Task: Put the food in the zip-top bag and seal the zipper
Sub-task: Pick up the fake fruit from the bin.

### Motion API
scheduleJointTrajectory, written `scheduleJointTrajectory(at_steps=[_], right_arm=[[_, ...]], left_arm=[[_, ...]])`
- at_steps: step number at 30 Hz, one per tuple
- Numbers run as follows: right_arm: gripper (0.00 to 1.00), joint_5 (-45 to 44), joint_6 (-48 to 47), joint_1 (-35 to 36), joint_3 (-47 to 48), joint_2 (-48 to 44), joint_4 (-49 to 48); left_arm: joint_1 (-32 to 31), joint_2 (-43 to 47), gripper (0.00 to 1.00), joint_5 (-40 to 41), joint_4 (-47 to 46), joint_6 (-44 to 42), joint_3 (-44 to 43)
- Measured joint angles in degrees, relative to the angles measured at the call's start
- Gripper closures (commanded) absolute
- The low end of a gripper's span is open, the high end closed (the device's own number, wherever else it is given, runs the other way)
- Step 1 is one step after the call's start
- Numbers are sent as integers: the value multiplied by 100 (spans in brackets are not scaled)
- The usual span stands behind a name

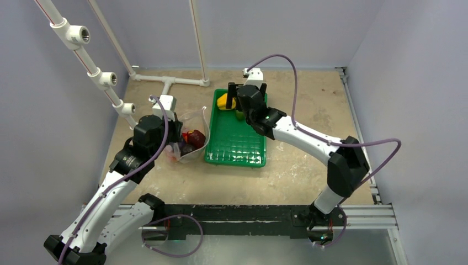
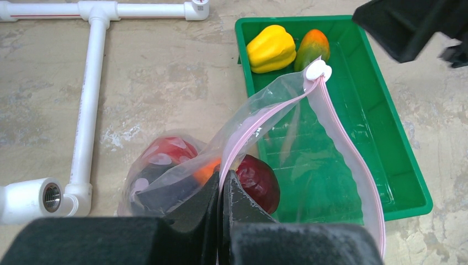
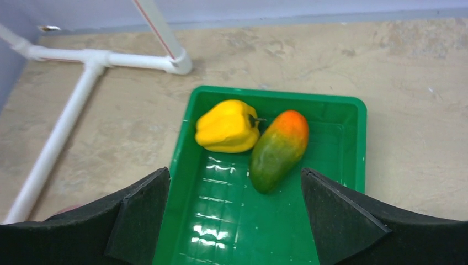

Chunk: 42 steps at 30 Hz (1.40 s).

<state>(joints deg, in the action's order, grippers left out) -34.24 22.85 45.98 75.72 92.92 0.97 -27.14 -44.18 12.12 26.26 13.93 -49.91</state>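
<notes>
The clear zip-top bag (image 2: pixel 182 171) lies left of the green tray (image 2: pixel 403 165), its mouth held up and open beside the tray's left edge. My left gripper (image 2: pixel 225 179) is shut on the pink zipper (image 2: pixel 345 141) strip at the mouth's left end; a white slider (image 2: pixel 318 70) sits at the far end. Inside the bag are a red tomato (image 2: pixel 165 153), a dark red piece (image 2: pixel 260 183) and a dark purple piece. A yellow pepper (image 3: pixel 227 126) and a green-orange mango (image 3: pixel 277 149) lie at the tray's far end. My right gripper (image 3: pixel 236 185) hangs open just above them.
White plastic pipes (image 1: pixel 165 83) lie on the table at the back left and rise along the left wall. A metal rail (image 1: pixel 359 130) runs down the table's right edge. The green tray (image 1: pixel 234 149) sits mid-table, with the bag (image 1: pixel 190 141) against its left side.
</notes>
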Motion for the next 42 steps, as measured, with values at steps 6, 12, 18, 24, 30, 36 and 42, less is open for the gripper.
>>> scheduleJointTrajectory(at_steps=[6, 12, 18, 24, 30, 36, 42], right_arm=[[9, 133, 284, -310, -33, 621, -15], [9, 409, 531, -667, -55, 1032, -184], [10, 529, 907, -999, -26, 1534, -216], [10, 525, 1255, -1167, 181, 2033, -98], [10, 522, 1462, -1198, 455, 2229, -94], [12, 525, 1567, -1198, 752, 2459, -96], [17, 503, 1639, -1198, 804, 2758, 74]], left_arm=[[0, -2, 100, 0, 0, 0, 0], [0, -2, 100, 0, 0, 0, 0], [0, -2, 100, 0, 0, 0, 0], [0, 0, 100, -2, 0, 0, 0], [0, 0, 100, -2, 0, 0, 0], [0, 0, 100, -7, 0, 0, 0], [0, 0, 100, -20, 2, 0, 0]])
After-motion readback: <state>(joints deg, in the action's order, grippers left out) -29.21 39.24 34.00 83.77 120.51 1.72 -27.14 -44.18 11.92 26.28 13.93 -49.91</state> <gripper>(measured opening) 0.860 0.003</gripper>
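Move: The mango lies about 10 cm ahead of my right hand, some 3 cm to its right and 22 cm below. The yellow pepper is roughly 7 cm to the left of the mango and 2 cm farther out. The bag mouth is around 9 cm back from my right hand, 16 cm to its left and 15 cm lower. From my left hand, the mango is some 22 cm ahead, 22 cm to the right and 22 cm down. I sink my open right hand nearly 19 cm into the far end of the bin, reaching about 9 cm forward and slightly right, towards the mango. The descent pauses as I ease forward, then resumes straight down, the wrist tipping nearly 20 degrees down and turning a little clockwise. The fingers stay wide, coming close on either side of the mango. My left hand keeps still, pinching the bag's rim. ##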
